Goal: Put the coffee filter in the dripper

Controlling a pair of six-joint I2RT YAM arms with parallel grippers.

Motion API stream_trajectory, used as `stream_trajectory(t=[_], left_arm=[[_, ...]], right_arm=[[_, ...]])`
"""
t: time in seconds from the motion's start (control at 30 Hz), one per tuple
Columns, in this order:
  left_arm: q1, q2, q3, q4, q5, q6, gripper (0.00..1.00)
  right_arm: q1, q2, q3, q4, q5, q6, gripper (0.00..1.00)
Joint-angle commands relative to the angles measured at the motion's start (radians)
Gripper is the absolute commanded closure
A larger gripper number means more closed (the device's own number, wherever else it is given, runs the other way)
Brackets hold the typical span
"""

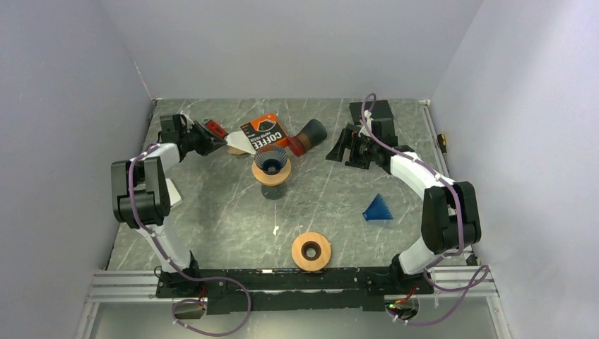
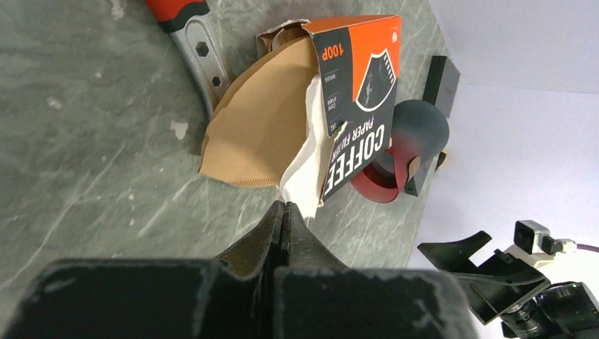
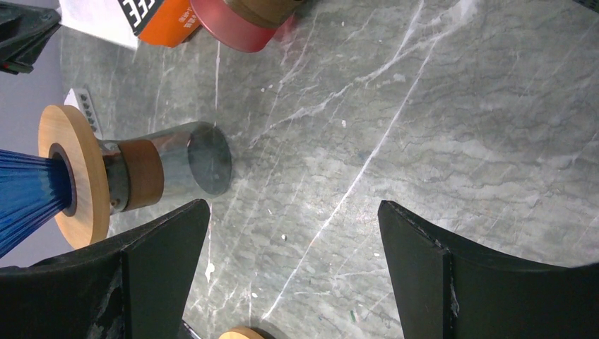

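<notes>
A white paper coffee filter point(image 2: 305, 164) sticks out of the orange filter box point(image 2: 357, 92), lying on top of a brown filter point(image 2: 261, 120). My left gripper point(image 2: 285, 207) is shut, its tips meeting on the white filter's lower edge. From above, that gripper point(image 1: 214, 145) sits just left of the white filter point(image 1: 240, 144) and box point(image 1: 263, 130). The dripper point(image 1: 272, 164), a blue pleated cone in a wooden ring on a dark stand, is right of the filters. My right gripper point(image 3: 293, 212) hangs open over bare table, with the dripper point(image 3: 78, 176) to its left.
A red-handled tool point(image 1: 214, 129) lies behind the left gripper. A red and black cup point(image 1: 308, 135) lies on its side by the box. A loose blue cone point(image 1: 378, 208) sits mid-right, a second wooden ring point(image 1: 311, 251) near the front, a black block point(image 1: 371, 111) at the back.
</notes>
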Motion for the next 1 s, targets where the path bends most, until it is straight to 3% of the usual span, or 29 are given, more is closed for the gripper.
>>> stream_trajectory(t=[0.0, 0.6, 0.97], left_arm=[[0.007, -0.105, 0.031, -0.121, -0.062, 0.104, 1.00], [0.007, -0.363, 0.190, -0.298, -0.126, 0.302, 1.00], [-0.009, -0.391, 0.300, -0.265, 0.064, 0.335, 1.00]], right_arm=[[-0.004, -0.042, 0.027, 0.009, 0.010, -0.015, 0.05], [-0.003, -0.079, 0.063, -0.015, 0.032, -0.036, 0.04], [-0.003, -0.148, 0.089, -0.017, 0.019, -0.051, 0.00]])
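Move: About 11 cm back and 13 cm to the right of the left hand, which already pinches the white filter, stands the blue dripper, its middle some 7 cm higher. The coffee filter box lies 7 cm ahead, 10 cm right and 5 cm below; brown filters poke out of it 4 cm ahead, 4 cm right. The red wrench handle is 10 cm ahead, 3 cm left. From the right hand the dripper is 17 cm left, 3 cm back. Lifting the pinched white filter up out of the box mouth, the left hand rises about 20 cm, slowly at first and then fast, while easing some 3 cm back. Its wrist tips the fingers up by nearly 30 degrees and rolls the left side up; the fingers stay shut. Late on, the empty, wide-open right hand climbs about 4 cm. ##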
